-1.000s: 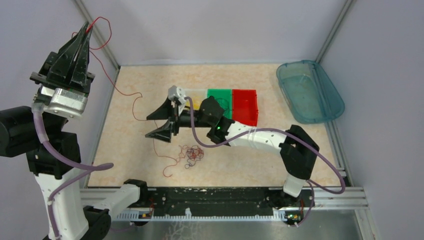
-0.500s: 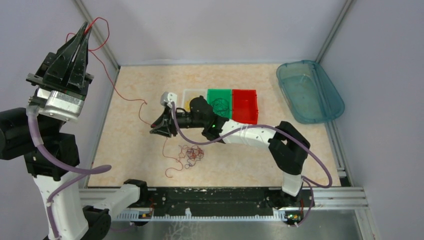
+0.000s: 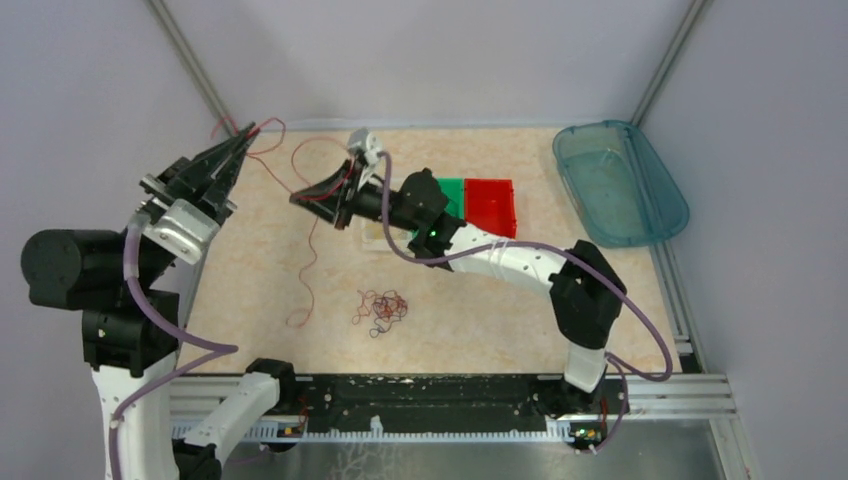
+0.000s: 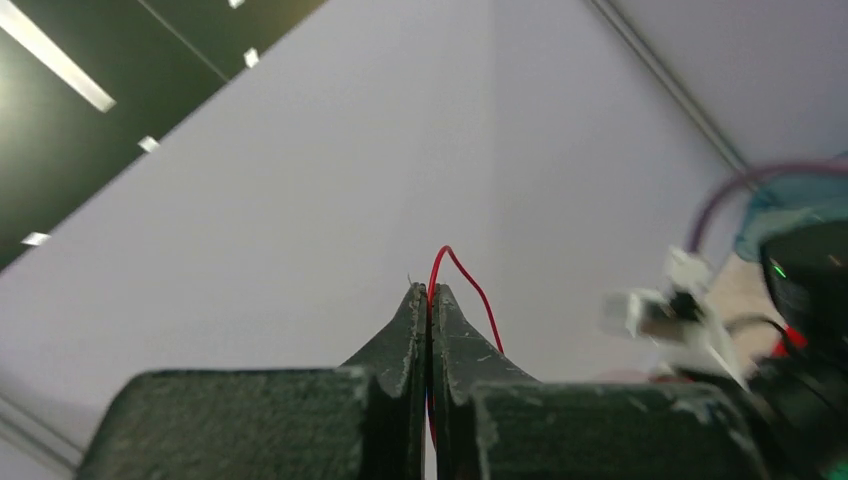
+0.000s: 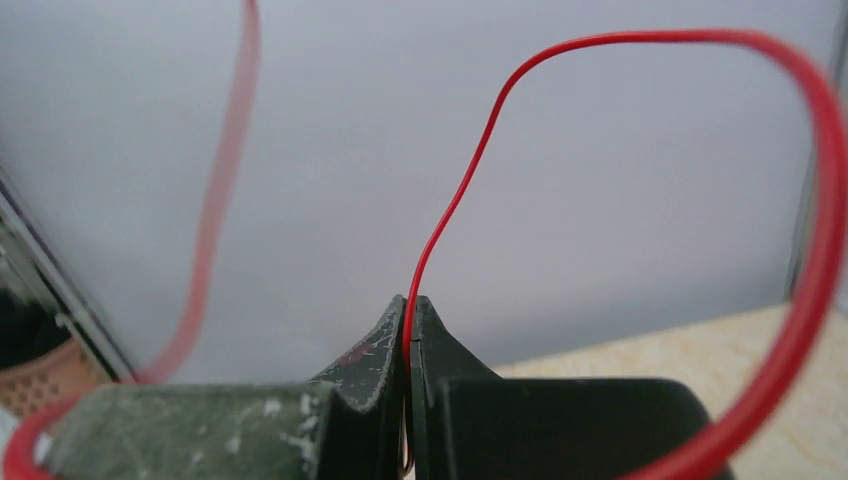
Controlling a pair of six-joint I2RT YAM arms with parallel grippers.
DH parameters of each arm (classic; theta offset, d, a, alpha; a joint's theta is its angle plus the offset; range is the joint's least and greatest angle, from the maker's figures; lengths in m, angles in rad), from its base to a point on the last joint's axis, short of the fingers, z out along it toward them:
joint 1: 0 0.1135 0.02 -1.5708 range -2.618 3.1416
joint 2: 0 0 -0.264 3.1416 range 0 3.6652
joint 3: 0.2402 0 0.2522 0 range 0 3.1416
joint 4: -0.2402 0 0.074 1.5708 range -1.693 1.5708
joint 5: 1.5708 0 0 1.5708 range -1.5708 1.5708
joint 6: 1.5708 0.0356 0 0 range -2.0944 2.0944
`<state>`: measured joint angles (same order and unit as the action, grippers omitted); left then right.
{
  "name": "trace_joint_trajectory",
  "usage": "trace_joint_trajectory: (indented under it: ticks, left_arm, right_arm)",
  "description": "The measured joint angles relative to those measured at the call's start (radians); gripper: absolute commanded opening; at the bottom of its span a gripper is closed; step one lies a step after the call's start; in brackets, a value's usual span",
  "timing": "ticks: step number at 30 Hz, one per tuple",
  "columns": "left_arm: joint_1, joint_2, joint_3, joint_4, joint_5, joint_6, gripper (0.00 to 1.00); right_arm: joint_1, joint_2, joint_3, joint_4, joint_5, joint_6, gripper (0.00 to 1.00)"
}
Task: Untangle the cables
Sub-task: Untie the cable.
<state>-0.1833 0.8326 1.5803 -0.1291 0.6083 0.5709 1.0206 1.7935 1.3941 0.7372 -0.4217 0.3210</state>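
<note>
A single red cable (image 3: 307,255) is stretched between both grippers, and its free tail hangs down to the table. My left gripper (image 3: 245,135), raised at the back left, is shut on one end; the left wrist view shows the red cable (image 4: 470,290) arching out of the closed tips (image 4: 430,290). My right gripper (image 3: 297,197) is shut on the same cable further along. In the right wrist view the red cable (image 5: 600,42) rises from the tips (image 5: 409,302) in a wide loop. A small tangle of red and dark cables (image 3: 382,310) lies on the table near the front.
A green bin (image 3: 455,188) and a red bin (image 3: 492,208) stand at mid-table, partly behind the right arm. A clear bin (image 3: 372,236) shows under that arm. A blue tray (image 3: 620,182) sits at the back right. Walls enclose the table on three sides.
The right gripper closed on the red cable and moved up and back. The left gripper swung down and rightward. The cable's tail has shifted left, away from the tangle.
</note>
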Motion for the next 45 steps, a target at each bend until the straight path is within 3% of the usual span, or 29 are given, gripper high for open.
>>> trace_joint_trajectory:
  ticks: [3,5,6,8,11,19,27,45]
  left_arm:
    - [0.000,-0.028,-0.070,-0.042,0.045,-0.042,0.09]
    - [0.000,-0.041,-0.121,-0.068,0.076,-0.067,0.22]
    - [0.000,-0.042,-0.138,-0.087,0.095,-0.076,0.32]
    - [0.000,-0.034,-0.164,-0.125,0.156,-0.094,0.71]
    - [0.000,-0.014,-0.182,-0.157,0.228,-0.131,0.98]
    - [0.000,0.101,-0.168,-0.216,0.252,-0.208,0.99]
    - [0.000,0.079,-0.208,-0.286,0.240,-0.177,0.99]
    - [0.000,0.005,-0.312,-0.350,0.195,-0.105,0.99]
  right_arm:
    - [-0.041,-0.001,0.092,0.083,0.025,0.100,0.00]
    - [-0.059,-0.011,0.135,0.110,0.040,0.127,0.00]
    - [-0.067,-0.026,0.143,0.111,0.050,0.129,0.00]
    - [-0.076,-0.070,0.142,0.104,0.066,0.127,0.00]
    - [-0.113,-0.155,0.114,0.111,0.088,0.169,0.00]
    - [-0.464,-0.347,0.060,-0.021,0.261,0.330,0.00]
    - [-0.711,-0.449,0.045,-0.161,0.228,0.386,0.00]
    - [-0.762,-0.443,0.040,-0.343,0.161,0.109,0.00]
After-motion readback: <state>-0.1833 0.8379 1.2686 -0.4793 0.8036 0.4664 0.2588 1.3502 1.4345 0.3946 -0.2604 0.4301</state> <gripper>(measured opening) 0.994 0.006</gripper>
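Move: Both hands grip the red cable. The red box lies about 35 cm right of the right hand, 18 cm ahead and 35 below, with the green box 12 cm to the left of it. The remaining tangle is some 11 cm right of that hand, 2 back and 36 below. From the left hand, the red box is 23 ahead, 35 right and 60 below; the tangle is 12 right, 2 ahead and 61 below. Left releases the cable, sinking 20 cm; right carries it 35 cm right, up and forward towards red box. ##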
